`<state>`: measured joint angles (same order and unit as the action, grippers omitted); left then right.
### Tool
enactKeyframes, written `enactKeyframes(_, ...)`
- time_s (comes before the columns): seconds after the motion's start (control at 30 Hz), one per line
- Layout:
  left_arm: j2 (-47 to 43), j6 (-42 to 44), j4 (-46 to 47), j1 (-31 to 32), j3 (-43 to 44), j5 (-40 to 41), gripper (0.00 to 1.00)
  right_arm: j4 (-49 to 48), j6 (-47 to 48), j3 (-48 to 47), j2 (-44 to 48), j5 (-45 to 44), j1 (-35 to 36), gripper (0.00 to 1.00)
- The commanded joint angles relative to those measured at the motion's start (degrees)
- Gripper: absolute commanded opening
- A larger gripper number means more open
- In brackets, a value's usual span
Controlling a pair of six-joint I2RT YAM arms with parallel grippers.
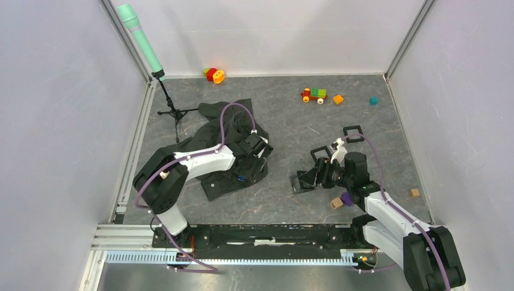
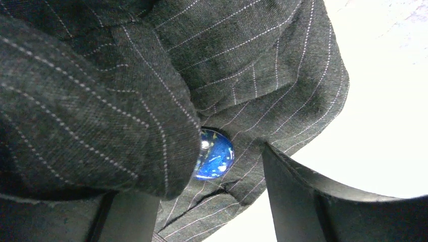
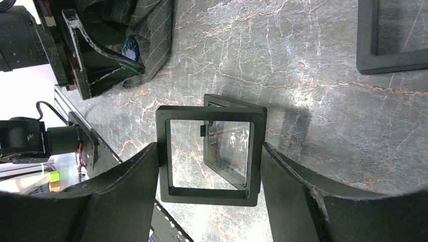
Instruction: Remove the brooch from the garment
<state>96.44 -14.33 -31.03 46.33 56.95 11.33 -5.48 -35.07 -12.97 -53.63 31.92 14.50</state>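
Note:
The garment (image 1: pixel 227 115), a dark pinstriped shirt, lies crumpled left of centre. In the left wrist view the garment (image 2: pixel 252 60) covers the left and middle, and the brooch (image 2: pixel 214 154), a shiny dark-blue dome, sits on it half under a fold. My left gripper (image 2: pixel 202 176) straddles the brooch with its jaws apart, open, one finger under the fold. The top view shows the left gripper (image 1: pixel 253 168) low over the shirt's near edge, by the brooch (image 1: pixel 241 178). My right gripper (image 3: pixel 208 151) is shut on a black square frame (image 3: pixel 209 194), held above the floor; from above, the right gripper (image 1: pixel 306 179) is right of the shirt.
A hinged panel (image 3: pixel 227 146) hangs behind the held frame. More black frames (image 1: pixel 353 130) lie near the right arm. A teal microphone on a stand (image 1: pixel 140 39) rises at back left. A toy train (image 1: pixel 314 94), an orange block (image 1: pixel 337 99), a teal cube (image 1: pixel 374 100) and wooden blocks (image 1: pixel 414 193) lie around.

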Motion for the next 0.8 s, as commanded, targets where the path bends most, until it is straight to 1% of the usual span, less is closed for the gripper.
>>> enactKeyframes(0.0,2.83,-1.05,-0.78,-1.63,1.66,-3.05,0.69,-1.0,0.56,-2.63,0.28,1.37,-0.18,0.64)
enactKeyframes(0.07,4.48,-1.13,-1.23,-1.86,1.87,-4.28,0.65,-1.02,0.58,-2.58,0.44,1.48,-0.22,0.64)
enactKeyframes(0.13,5.11,-1.27,-0.7,-2.26,1.1,-6.37,0.57,-0.83,0.57,-2.52,0.65,1.59,-0.19,0.64)
enactKeyframes(0.23,4.88,-1.95,0.06,-2.81,0.21,-6.68,0.42,0.14,1.11,-3.07,0.56,1.65,-0.18,0.64)
enactKeyframes(0.27,4.51,-2.1,0.13,-2.81,0.18,-6.53,0.39,0.36,1.31,-3.25,0.56,1.6,-0.18,0.64)
enactKeyframes(0.4,1.51,-2.54,-0.13,-2.82,0.25,-5.01,0.42,0.55,1.37,-3.61,0.65,1.65,-0.31,0.64)
enactKeyframes(0.6,-5.59,-3.92,-0.73,-2.82,1.06,-3.92,0.42,0.63,1.36,-3.64,0.41,1.56,-0.26,0.64)
enactKeyframes(0.77,-11.3,-4.14,0.0,-2.52,0.97,-7.12,0.42,0.35,1.31,-3.89,-0.18,1.5,-0.27,0.64)
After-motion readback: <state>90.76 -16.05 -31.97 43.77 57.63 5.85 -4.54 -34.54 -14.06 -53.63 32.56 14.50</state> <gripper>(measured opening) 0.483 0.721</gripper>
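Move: The blue brooch lies on the garment almost between the left hand's open fingers, about 1 cm to its right and 1 cm below it, level fore and aft. A raised fold of the garment stands some 3 cm to the hand's left and 2 cm ahead. The black frame in the right gripper is about 15 cm to the left hand's right, 1 cm back and 3 cm above. From the right hand, the brooch lies some 17 cm left, 2 cm ahead and 5 cm below. The blue brooch gets pinched: the left hand eases about 1 cm to its right and a touch down while its fingers close from wide to about half open, where they stop on the brooch's two sides. It holds nearly still briefly, then, keeping that grip, rises straight up, roughly 3.5 cm from its lowest point and gathering speed. ##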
